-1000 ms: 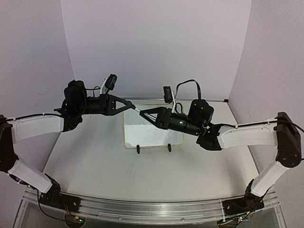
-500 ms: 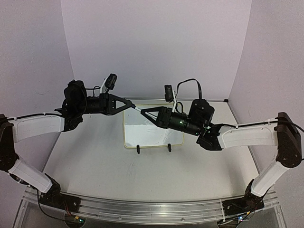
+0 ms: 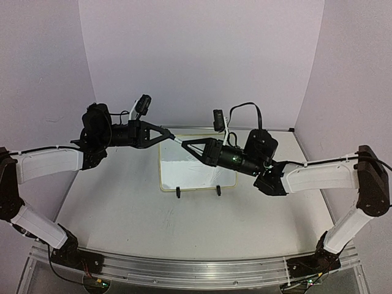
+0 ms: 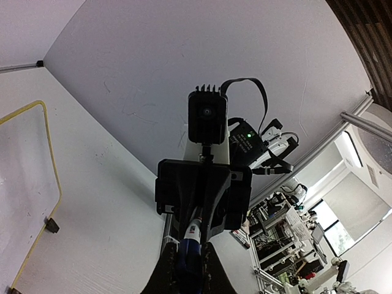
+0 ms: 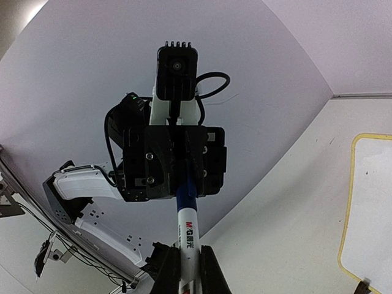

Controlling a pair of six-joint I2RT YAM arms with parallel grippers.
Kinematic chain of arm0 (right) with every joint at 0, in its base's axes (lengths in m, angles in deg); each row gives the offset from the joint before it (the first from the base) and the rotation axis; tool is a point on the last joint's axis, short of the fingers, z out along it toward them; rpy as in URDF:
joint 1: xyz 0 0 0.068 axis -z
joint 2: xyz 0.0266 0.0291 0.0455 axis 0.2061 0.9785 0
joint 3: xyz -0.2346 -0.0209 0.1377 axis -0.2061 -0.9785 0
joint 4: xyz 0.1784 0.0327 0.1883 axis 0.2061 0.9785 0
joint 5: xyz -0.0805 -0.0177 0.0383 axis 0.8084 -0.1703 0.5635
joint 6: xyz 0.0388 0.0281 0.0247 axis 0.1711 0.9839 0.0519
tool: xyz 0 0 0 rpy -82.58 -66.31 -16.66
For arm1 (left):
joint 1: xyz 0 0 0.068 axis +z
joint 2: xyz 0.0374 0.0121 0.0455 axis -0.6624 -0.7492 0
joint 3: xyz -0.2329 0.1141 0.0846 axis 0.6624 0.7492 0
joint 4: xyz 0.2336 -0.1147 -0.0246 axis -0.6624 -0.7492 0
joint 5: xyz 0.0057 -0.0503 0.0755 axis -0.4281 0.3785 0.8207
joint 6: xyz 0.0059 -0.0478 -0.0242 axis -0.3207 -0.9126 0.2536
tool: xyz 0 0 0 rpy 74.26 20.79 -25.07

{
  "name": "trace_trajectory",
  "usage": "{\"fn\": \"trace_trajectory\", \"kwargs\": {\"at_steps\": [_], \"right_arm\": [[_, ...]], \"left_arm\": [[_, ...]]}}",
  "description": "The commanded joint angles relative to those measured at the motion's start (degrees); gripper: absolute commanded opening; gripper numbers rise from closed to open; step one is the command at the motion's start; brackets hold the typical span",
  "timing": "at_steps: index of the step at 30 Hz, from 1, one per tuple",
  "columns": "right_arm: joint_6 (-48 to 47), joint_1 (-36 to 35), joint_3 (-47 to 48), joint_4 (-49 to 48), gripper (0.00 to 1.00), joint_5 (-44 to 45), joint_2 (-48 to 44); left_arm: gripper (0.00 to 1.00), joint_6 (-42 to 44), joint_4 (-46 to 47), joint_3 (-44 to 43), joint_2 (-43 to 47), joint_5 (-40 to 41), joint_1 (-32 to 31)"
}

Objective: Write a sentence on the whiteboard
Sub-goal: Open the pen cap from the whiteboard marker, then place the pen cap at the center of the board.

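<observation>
The whiteboard [image 3: 197, 169] stands on its two black clip feet in the middle of the table, its face plain white; the sentence is out of view. Above its far left corner a marker [image 3: 176, 140] spans between my two grippers. My left gripper [image 3: 169, 135] is shut on the marker's blue cap [image 4: 187, 260]. From the other side, my right gripper [image 3: 183, 145] is shut on the white barrel [image 5: 188, 229]. In the left wrist view the board's yellow rim [image 4: 54, 164] lies to the left. The right wrist view has the whiteboard [image 5: 375, 202] at its right edge.
Pale walls close in the table at the back and on both sides. A metal rail [image 3: 190, 269] with the arm bases runs along the near edge. The table surface [image 3: 122, 208] in front of the board is bare white.
My right gripper has kept its hold on the marker's barrel. Both arms have stayed almost in place, and the left gripper's hold is the same.
</observation>
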Motion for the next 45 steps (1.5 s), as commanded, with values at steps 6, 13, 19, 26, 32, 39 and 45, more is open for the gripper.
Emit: {"fn": "trace_trajectory", "kwargs": {"at_steps": [6,13,19,26,32,39,45], "right_arm": [[0.5,-0.2,-4.2,-4.8,0.00,5.1,-4.9],[1.4,-0.3,-7.1,-4.7,0.00,5.7,-5.8],[1.4,-0.2,-10.3,-3.8,0.00,6.7,-8.6],[-5.9,-0.2,-11.7,13.5,0.00,14.1,-19.6],[-9.8,1.3,-14.8,27.5,0.00,21.8,-30.3],[-10.7,4.1,-18.1,33.8,0.00,24.3,-35.9],[-11.1,4.5,-18.3,34.1,0.00,23.8,-34.5]], "left_arm": [[0.00,3.4,-1.4,0.9,3.9,2.2,3.1],[0.00,-0.9,4.8,2.4,5.9,2.0,6.8],[0.00,-1.1,4.7,2.3,6.8,1.9,9.2],[0.00,17.0,-22.4,-1.3,13.1,15.3,9.7],[0.00,20.0,-34.8,5.9,18.8,29.8,8.8],[0.00,14.3,-37.0,20.3,23.0,40.7,3.5],[0.00,9.7,-35.3,26.1,21.0,42.7,0.1]]}}
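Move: The hands face each other over the table, the left still gripping the blue cap and the right still gripping the marker's white body. The body lies about 6 cm to the left hand's right and 1 cm back; the cap lies about 5 cm to the right hand's left and 1 cm forward. The whiteboard stands some 20 cm ahead of either hand and 23 cm below, about 8 cm right of the left hand and 3 cm right of the right one. Both hands keep their grips and draw apart along the marker, slowly at first and then faster, the left pulling the cap away to its left and a little forward while the right carries the body rightward, about 15 cm in all, turning clockwise by nearly 30 degrees and sinking slightly at the end. Once well clear, the left hand drops fast, ending about 18 cm lower and 11 cm further left with its forward drift mostly undone, its fingers swung round counter-clockwise and tipped downward. ##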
